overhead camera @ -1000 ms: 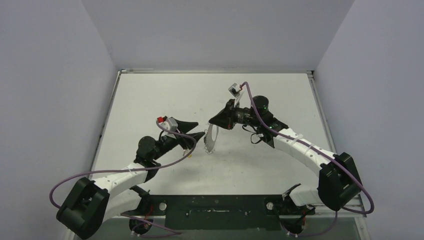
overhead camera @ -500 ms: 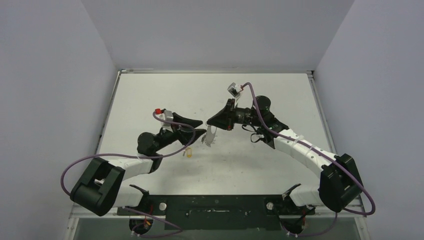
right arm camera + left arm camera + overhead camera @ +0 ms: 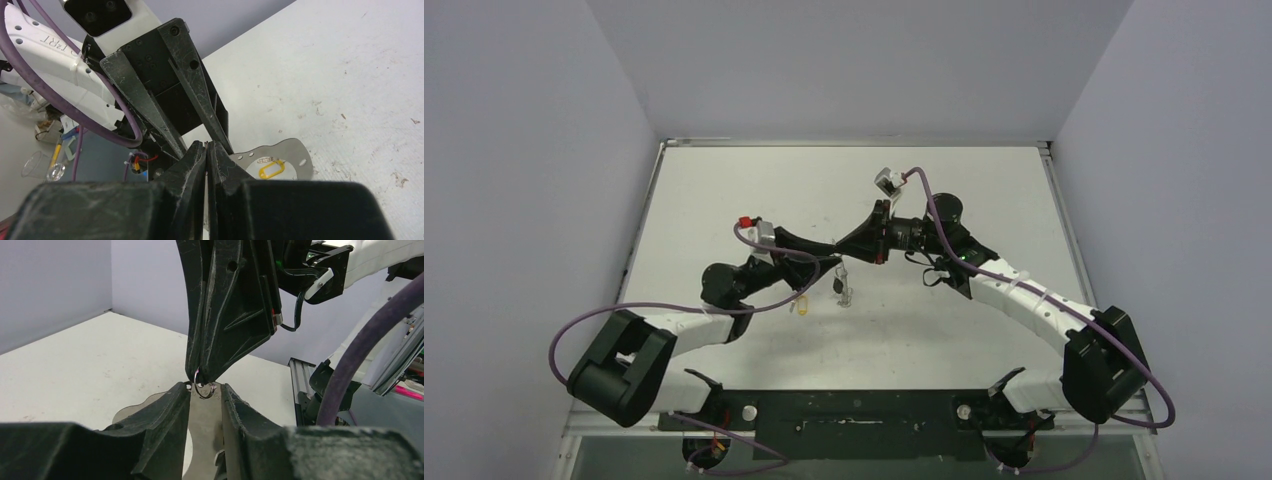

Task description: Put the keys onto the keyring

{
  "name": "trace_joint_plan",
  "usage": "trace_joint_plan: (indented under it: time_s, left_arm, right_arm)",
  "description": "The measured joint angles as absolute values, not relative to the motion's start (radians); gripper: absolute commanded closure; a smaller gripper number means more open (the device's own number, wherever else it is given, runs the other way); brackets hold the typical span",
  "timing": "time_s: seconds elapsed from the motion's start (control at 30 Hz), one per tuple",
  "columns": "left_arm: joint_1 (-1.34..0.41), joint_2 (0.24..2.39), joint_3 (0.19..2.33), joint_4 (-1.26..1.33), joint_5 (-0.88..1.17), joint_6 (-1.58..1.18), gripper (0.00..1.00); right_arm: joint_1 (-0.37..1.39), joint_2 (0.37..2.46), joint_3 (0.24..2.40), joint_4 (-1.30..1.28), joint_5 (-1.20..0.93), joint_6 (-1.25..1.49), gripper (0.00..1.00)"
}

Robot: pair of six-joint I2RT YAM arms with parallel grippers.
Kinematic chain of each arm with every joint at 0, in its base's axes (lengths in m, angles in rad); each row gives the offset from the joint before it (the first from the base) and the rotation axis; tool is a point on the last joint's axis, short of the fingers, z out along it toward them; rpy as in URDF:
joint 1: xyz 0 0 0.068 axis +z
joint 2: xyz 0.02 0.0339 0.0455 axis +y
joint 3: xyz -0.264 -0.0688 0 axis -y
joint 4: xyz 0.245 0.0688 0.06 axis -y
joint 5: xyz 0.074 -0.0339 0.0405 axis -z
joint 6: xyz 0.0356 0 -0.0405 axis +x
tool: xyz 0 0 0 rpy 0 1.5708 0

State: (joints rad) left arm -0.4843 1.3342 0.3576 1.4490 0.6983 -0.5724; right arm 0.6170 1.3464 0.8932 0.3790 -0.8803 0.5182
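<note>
The keyring (image 3: 205, 430) is a flat silvery loop with small holes along its edge; it also shows in the right wrist view (image 3: 295, 152). My left gripper (image 3: 205, 386) is closing on one band of it while my right gripper holds it above the table. A small metal ring (image 3: 204, 390) sits at the band's top edge. My right gripper (image 3: 206, 143) is shut on that ring from the other side. Both grippers meet tip to tip at the table's middle, left (image 3: 832, 264) and right (image 3: 845, 252). The yellow-headed key (image 3: 270, 168) lies on the table (image 3: 801, 304). The black-headed key hangs just below the grippers.
The white table (image 3: 724, 190) has grey walls on three sides. A black mounting bar (image 3: 854, 412) runs along the near edge. Purple cables (image 3: 624, 315) loop beside the left arm.
My left arm has reached forward and right, bringing its gripper tip to tip with the right gripper. The keyring has turned from broadside to nearly edge-on in the top view. The yellow key stays put.
</note>
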Motion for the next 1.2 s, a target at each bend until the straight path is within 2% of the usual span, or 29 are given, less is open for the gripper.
trace_joint_plan:
  time_s: [0.1, 0.27, 0.47, 0.63, 0.7, 0.8, 1.2]
  left_arm:
    - [-0.492, 1.344, 0.369, 1.450, 0.704, -0.572, 0.80]
    - [-0.496, 1.357, 0.373, 1.452, 0.709, -0.572, 0.99]
    - [-0.496, 1.357, 0.373, 1.456, 0.711, -0.576, 1.00]
    - [-0.497, 1.352, 0.369, 1.454, 0.704, -0.571, 1.00]
    - [-0.498, 1.347, 0.366, 1.452, 0.699, -0.563, 1.00]
    - [-0.499, 1.337, 0.353, 1.449, 0.684, -0.546, 1.00]
    - [-0.499, 1.177, 0.298, 1.284, 0.618, -0.364, 1.00]
  right_arm:
    - [0.616, 1.349, 0.893, 0.384, -0.879, 0.518, 1.00]
    - [0.616, 1.349, 0.893, 0.384, -0.879, 0.514, 1.00]
    - [0.615, 1.349, 0.893, 0.385, -0.875, 0.501, 1.00]
    - [0.616, 1.349, 0.893, 0.384, -0.874, 0.485, 0.81]
    - [0.617, 1.349, 0.893, 0.382, -0.872, 0.482, 0.67]
    - [0.617, 1.349, 0.894, 0.365, -0.865, 0.475, 0.52]
    - [0.608, 1.288, 0.894, 0.245, -0.797, 0.403, 0.25]
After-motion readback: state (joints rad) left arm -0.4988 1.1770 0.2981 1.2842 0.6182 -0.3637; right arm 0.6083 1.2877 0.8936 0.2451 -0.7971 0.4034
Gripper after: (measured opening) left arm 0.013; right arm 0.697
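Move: Right at the left fingertips, about 1 cm to the right of the left hand point and level with it, is the wire keyring; the right hand still pinches it, its point some 1 cm above and 1 cm to the ring's right. The metal plate hangs from the ring, its middle about 3 cm ahead of the left hand and 6 cm below. A dark key fob dangles 3 cm back and 7 cm down. On the table, the yellow tag lies about 10 cm left, 2 cm ahead and 27 cm below. Closing from about a third open to shut, the left fingers pinch the keyring while the right hand keeps its hold almost motionless. Then the right fingers open wide and let go of the ring, the hand dipping about 1.5 cm, partly rising again and easing 1 cm right; the left, gripping, draws about 2 cm back to the left with a tilt of some 10 degrees. ##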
